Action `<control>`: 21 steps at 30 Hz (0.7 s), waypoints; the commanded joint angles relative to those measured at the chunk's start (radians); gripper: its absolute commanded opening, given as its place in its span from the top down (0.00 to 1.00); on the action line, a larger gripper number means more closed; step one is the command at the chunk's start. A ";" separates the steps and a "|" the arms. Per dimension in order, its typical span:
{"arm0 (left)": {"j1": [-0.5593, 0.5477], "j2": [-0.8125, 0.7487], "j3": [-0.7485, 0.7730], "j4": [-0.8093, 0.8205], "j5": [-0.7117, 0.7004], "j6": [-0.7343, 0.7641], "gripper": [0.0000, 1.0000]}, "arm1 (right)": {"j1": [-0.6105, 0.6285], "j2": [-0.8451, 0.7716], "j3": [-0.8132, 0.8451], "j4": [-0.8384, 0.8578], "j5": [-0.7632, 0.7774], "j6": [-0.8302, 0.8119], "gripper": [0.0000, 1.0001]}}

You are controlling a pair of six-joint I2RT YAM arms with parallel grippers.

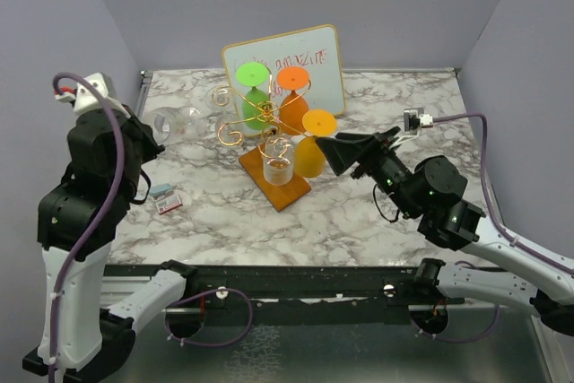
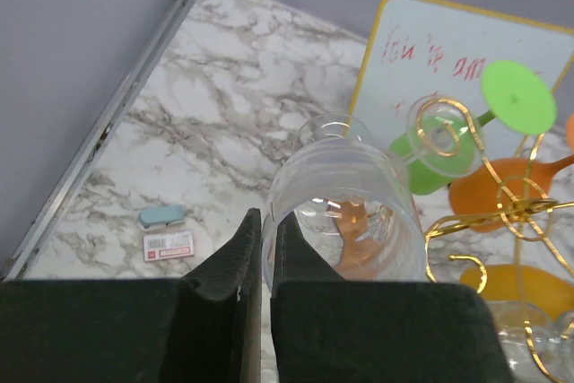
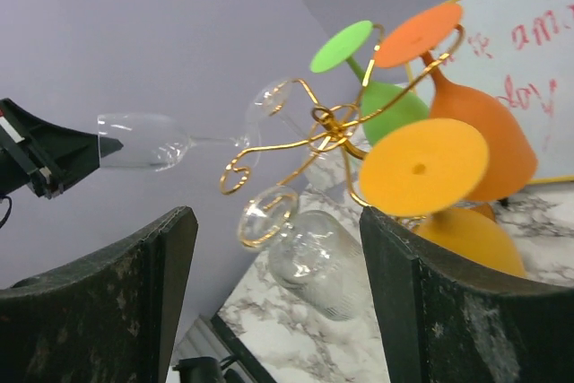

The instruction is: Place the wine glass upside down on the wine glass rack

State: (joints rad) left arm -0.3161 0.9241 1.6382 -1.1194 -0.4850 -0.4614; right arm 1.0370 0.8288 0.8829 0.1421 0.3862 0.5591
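My left gripper (image 1: 154, 134) is shut on the rim of a clear wine glass (image 1: 179, 120) and holds it on its side, in the air, left of the gold wire rack (image 1: 262, 114). The glass's foot points at the rack's left spiral arm. In the left wrist view the fingers (image 2: 242, 257) pinch the bowl wall of the glass (image 2: 350, 208). Green (image 1: 255, 87), orange (image 1: 293, 100) and yellow (image 1: 312, 145) glasses and a clear ribbed glass (image 1: 277, 166) hang upside down on the rack. My right gripper (image 1: 345, 154) is open and empty, just right of the yellow glass.
A framed whiteboard (image 1: 316, 56) stands behind the rack. The rack's wooden base (image 1: 285, 190) lies on the marble table. A small blue eraser and a labelled card (image 1: 166, 199) lie near the left arm. Purple walls close in the left, the back and the right.
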 commanded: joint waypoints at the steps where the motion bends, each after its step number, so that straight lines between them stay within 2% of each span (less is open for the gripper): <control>1: 0.003 0.020 0.172 -0.011 0.005 0.040 1.00 | 0.003 0.066 0.097 -0.052 -0.118 0.052 0.21; 10: -0.001 0.067 0.396 0.030 0.140 0.007 1.00 | 0.003 0.176 0.217 0.010 -0.168 0.113 0.21; 15: -0.005 0.075 0.398 0.117 0.333 -0.033 1.00 | 0.003 0.201 0.221 0.079 -0.155 0.201 0.21; 21: -0.005 0.110 0.333 0.308 0.533 -0.081 1.00 | 0.003 0.193 0.191 0.161 -0.089 0.344 0.22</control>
State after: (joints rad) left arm -0.3164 0.9916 1.9923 -1.0050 -0.1570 -0.4915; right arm 1.0370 1.0332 1.0798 0.2138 0.2497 0.7853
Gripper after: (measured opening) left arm 0.027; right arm 0.784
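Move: Ahead of the left hand, about 9 cm out, 11 cm right and 12 cm lower, is the rack's empty hook; the hanging clear glass stands some 14 cm ahead and 10 cm right, the green glass 18 ahead and 17 right, both about 20 cm lower. From the open right hand, the held wine glass is about 28 cm left and 5 ahead, near its height; the yellow glass hangs 8 cm ahead, 3 left, 18 lower. Lifting the clear wine glass still pinched at its rim, the left hand climbs about 13 cm, easing slightly back and then swinging some 5 cm right, while the wrist tips up about 20 degrees and turns clockwise. The right hand, still open and empty, goes about 5 cm left and as much up to meet the glass. ##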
